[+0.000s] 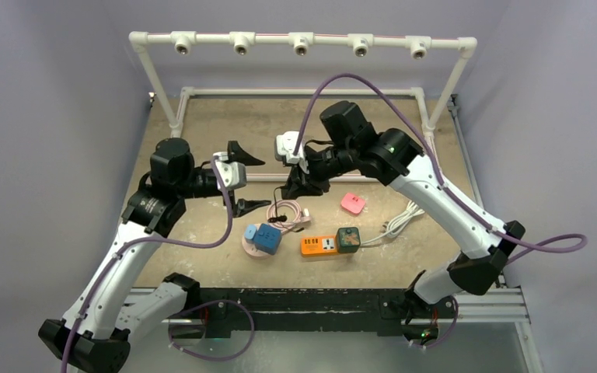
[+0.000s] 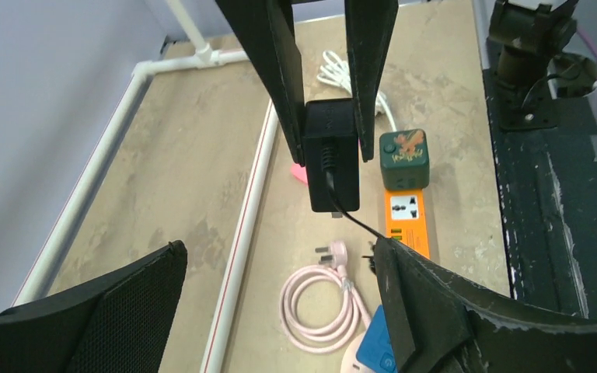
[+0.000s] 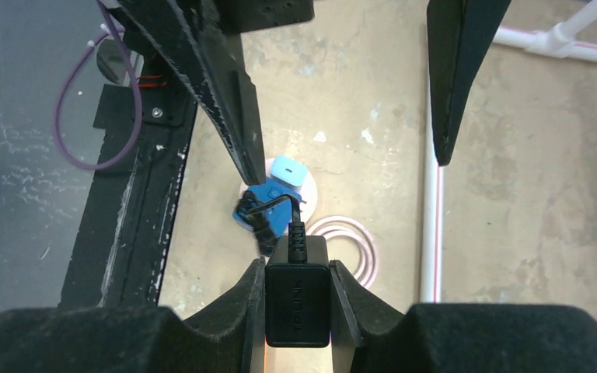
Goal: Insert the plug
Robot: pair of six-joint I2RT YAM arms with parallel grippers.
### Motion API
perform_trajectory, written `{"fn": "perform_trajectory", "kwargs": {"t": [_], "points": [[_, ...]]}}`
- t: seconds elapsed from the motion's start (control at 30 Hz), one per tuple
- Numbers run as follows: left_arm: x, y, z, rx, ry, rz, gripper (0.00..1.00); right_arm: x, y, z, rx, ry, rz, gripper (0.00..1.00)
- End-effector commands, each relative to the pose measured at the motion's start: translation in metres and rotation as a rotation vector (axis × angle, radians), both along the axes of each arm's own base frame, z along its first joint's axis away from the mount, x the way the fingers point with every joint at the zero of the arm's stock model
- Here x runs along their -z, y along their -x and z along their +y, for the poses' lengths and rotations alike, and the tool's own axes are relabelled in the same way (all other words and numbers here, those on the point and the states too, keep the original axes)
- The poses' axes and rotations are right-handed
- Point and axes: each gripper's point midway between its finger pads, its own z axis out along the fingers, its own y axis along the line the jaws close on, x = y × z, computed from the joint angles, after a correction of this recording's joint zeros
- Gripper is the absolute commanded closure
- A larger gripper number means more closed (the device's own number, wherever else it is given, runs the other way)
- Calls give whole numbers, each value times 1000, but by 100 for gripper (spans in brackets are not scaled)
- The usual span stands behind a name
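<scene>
My right gripper (image 3: pixel 298 273) is shut on a black plug (image 3: pixel 298 301), its cord running out ahead. In the left wrist view the black plug (image 2: pixel 333 159) hangs between the right arm's fingers (image 2: pixel 280 70), just above and left of the orange power strip (image 2: pixel 406 219). My left gripper (image 2: pixel 280 256) stands wide open with nothing between its fingers, facing the plug from the left. From above, the plug (image 1: pixel 295 185) is held over the table middle, behind the orange power strip (image 1: pixel 319 245). The left gripper (image 1: pixel 250 179) is open beside it.
A green cube adapter (image 1: pixel 348 239) sits on the strip's right end, with a white cable (image 1: pixel 395 225) leading away. A coiled pink cable (image 1: pixel 291 216), a blue adapter on a round base (image 1: pixel 263 238) and a pink block (image 1: pixel 352 203) lie nearby. A white pipe frame (image 1: pixel 303 92) borders the board.
</scene>
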Motion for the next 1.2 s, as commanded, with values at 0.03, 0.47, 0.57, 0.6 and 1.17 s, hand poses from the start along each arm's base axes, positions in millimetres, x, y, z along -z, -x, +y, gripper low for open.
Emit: {"fn": "perform_trajectory", "kwargs": {"t": [0.03,0.47,0.57,0.6,1.17], "points": [[12,10,19,-99,-46,-20,11,10,15,24,-66,22,50,100],[26,25,27,-103,-72,0,9,127,34,-24,85,403,238,100],[27,22,25,-98,-74,2,9,155,37,-44,132,511,268,100],[28,22,25,-94,-76,5,9,162,37,-47,142,534,273,100],[43,26,26,-80,-100,16,10,216,18,-52,164,523,142,100]]}}
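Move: The right hand already holds the black adapter plug; the orange strip's free socket lies about 31 cm below it, 8 cm to its right and 3 cm back. The green plug stands 5 cm farther right of that socket; the blue plug is some 8 cm left of the hand and 3 cm back. From the left hand the socket is roughly 18 cm right, 4 cm back and 30 cm down. Right hand lowers its plug 22 cm towards the socket, fingers tipping down; open left hand sinks 4 cm. ##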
